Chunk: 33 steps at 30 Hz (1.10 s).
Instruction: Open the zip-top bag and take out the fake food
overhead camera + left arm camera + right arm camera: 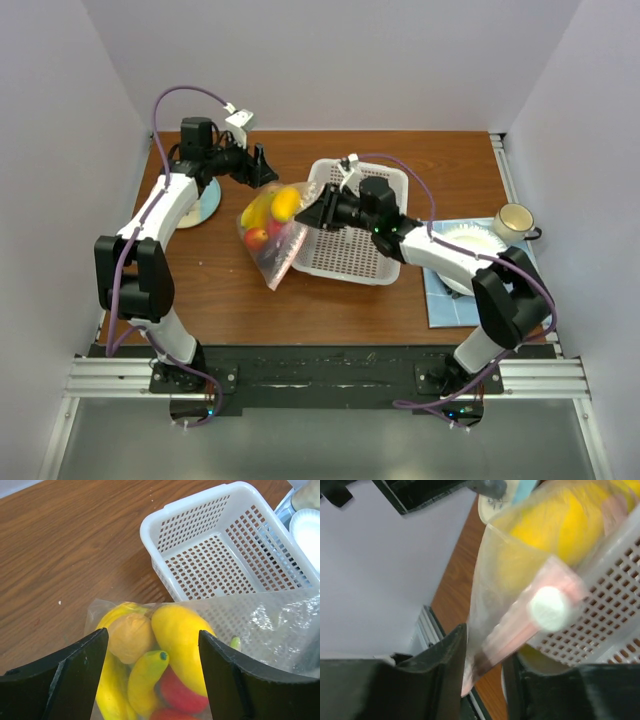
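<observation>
The zip-top bag (270,245) is held up above the wooden table, near the left rim of the white basket (355,250). The fake food (284,203) shows through the clear plastic: yellow bananas (145,675), a big yellow piece (180,630), a tan one and red ones (180,695). My left gripper (262,170) hangs open just above the bag's far end, its fingers (80,670) on either side of the fruit and apart from it (152,635). My right gripper (308,215) is narrowed on the bag's pink zipper strip (530,615), with the edge pinched between its jaws (485,647).
The basket (225,555) stands empty right of the bag. A blue-rimmed plate (205,200) sits under the left arm. At the right are a white plate (475,240) on a blue cloth (445,300) and a cup (513,222). White walls enclose the table.
</observation>
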Each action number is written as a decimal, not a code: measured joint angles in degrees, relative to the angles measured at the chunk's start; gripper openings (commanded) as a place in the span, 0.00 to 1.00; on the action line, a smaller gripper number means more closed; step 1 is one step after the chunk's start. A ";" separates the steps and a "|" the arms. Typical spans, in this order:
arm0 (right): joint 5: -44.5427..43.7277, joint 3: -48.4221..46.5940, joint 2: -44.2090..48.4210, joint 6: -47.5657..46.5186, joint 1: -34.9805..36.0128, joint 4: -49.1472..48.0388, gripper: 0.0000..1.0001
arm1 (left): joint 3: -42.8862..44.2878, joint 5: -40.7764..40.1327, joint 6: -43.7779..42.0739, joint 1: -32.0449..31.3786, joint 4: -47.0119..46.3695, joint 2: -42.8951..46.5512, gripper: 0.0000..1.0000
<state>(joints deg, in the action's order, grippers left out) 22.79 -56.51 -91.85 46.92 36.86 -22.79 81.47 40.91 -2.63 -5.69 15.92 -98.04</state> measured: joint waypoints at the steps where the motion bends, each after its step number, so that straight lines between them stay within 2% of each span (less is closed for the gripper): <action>1: -0.52 -2.69 -0.07 -1.42 0.02 2.84 0.11 | 0.13 -0.11 0.02 0.04 0.09 -0.02 0.78; 4: -2.62 -15.26 -2.19 -6.99 0.02 12.17 0.00 | 2.56 0.96 1.18 1.20 0.33 -1.03 0.85; 5: -3.48 -20.68 -3.82 -8.94 0.02 15.21 0.00 | 3.87 2.01 2.12 2.21 0.13 -1.64 0.87; 6: -4.17 -29.03 -6.36 -11.34 0.04 20.70 0.00 | 5.73 3.56 4.04 3.67 -0.44 -2.60 0.97; 7: -4.68 -32.94 -7.91 -12.70 0.07 22.62 0.00 | 7.67 5.29 6.40 5.62 -1.36 -3.67 1.00; 9: -5.44 -50.05 -15.39 -16.11 0.09 31.41 0.00 | 11.04 9.57 11.56 10.58 -4.92 -5.86 1.00; 12: -5.66 -80.87 -31.30 -19.52 0.15 42.49 0.00 | 12.15 15.21 19.30 18.45 -10.82 -7.23 1.00; 13: -5.33 -89.42 -36.09 -20.11 0.15 45.13 0.00 | 11.87 16.70 21.27 20.70 -12.59 -7.30 1.00; 14: -5.14 -94.12 -38.95 -20.44 0.15 46.66 0.00 | 11.13 18.25 22.64 22.64 -14.49 -7.17 1.00; 15: -4.68 -95.08 -40.13 -20.68 0.15 47.32 0.00 | 10.19 19.69 23.82 24.20 -16.26 -6.82 1.00; 17: -3.52 -91.01 -39.43 -21.14 0.17 48.00 0.00 | 7.15 22.82 26.08 26.40 -19.52 -5.51 1.00; 18: -2.93 -86.79 -38.36 -22.64 0.31 48.59 0.00 | 5.20 25.09 27.41 27.19 -21.35 -4.57 1.00; 21: -4.66 -82.40 -37.97 -29.46 1.57 54.16 0.00 | 1.40 30.12 30.36 28.15 -26.10 -2.40 1.00; 25: -14.86 -80.52 -37.05 -44.09 8.70 61.79 0.00 | -1.77 34.88 33.20 28.30 -32.04 -0.46 1.00; 28: -17.51 -77.46 -34.64 -50.42 14.49 63.08 0.00 | -4.61 36.81 37.31 28.30 -38.56 0.24 1.00; 31: -17.05 -69.07 -28.33 -54.58 18.43 61.66 0.00 | -9.57 38.49 48.13 28.30 -53.09 0.52 1.00; 33: -16.74 -64.11 -23.30 -56.17 18.64 60.76 0.00 | -11.93 40.06 60.63 28.22 -66.16 -0.26 1.00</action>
<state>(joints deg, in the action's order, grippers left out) 6.04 -120.62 -115.15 -9.26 55.51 37.98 69.54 80.97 58.00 22.52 -50.24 -98.30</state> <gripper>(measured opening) 0.019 0.997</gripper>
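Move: The bag's zip strip runs between the right fingers, its middle about 3 cm back, 1 cm left and 3 cm below. The fruit-filled bag body lies some 8 cm left, 3 cm back and 8 cm down; the white basket is level ahead, 12 cm right and 13 cm lower. From the left hand, the strip lies about 13 cm back, 7 cm right and 4 cm down. Shut the right fingers to pinch the zip strip and swing it quickly up about 18 cm and forward 14; keeping hold, bring it down most of that height and back, carrying on leftward over the bag to about 10 cm left, rolling and tipping the hand down. Meanwhile open the left gripper fully and take it left, up and clear of the bag, finally easing back. ##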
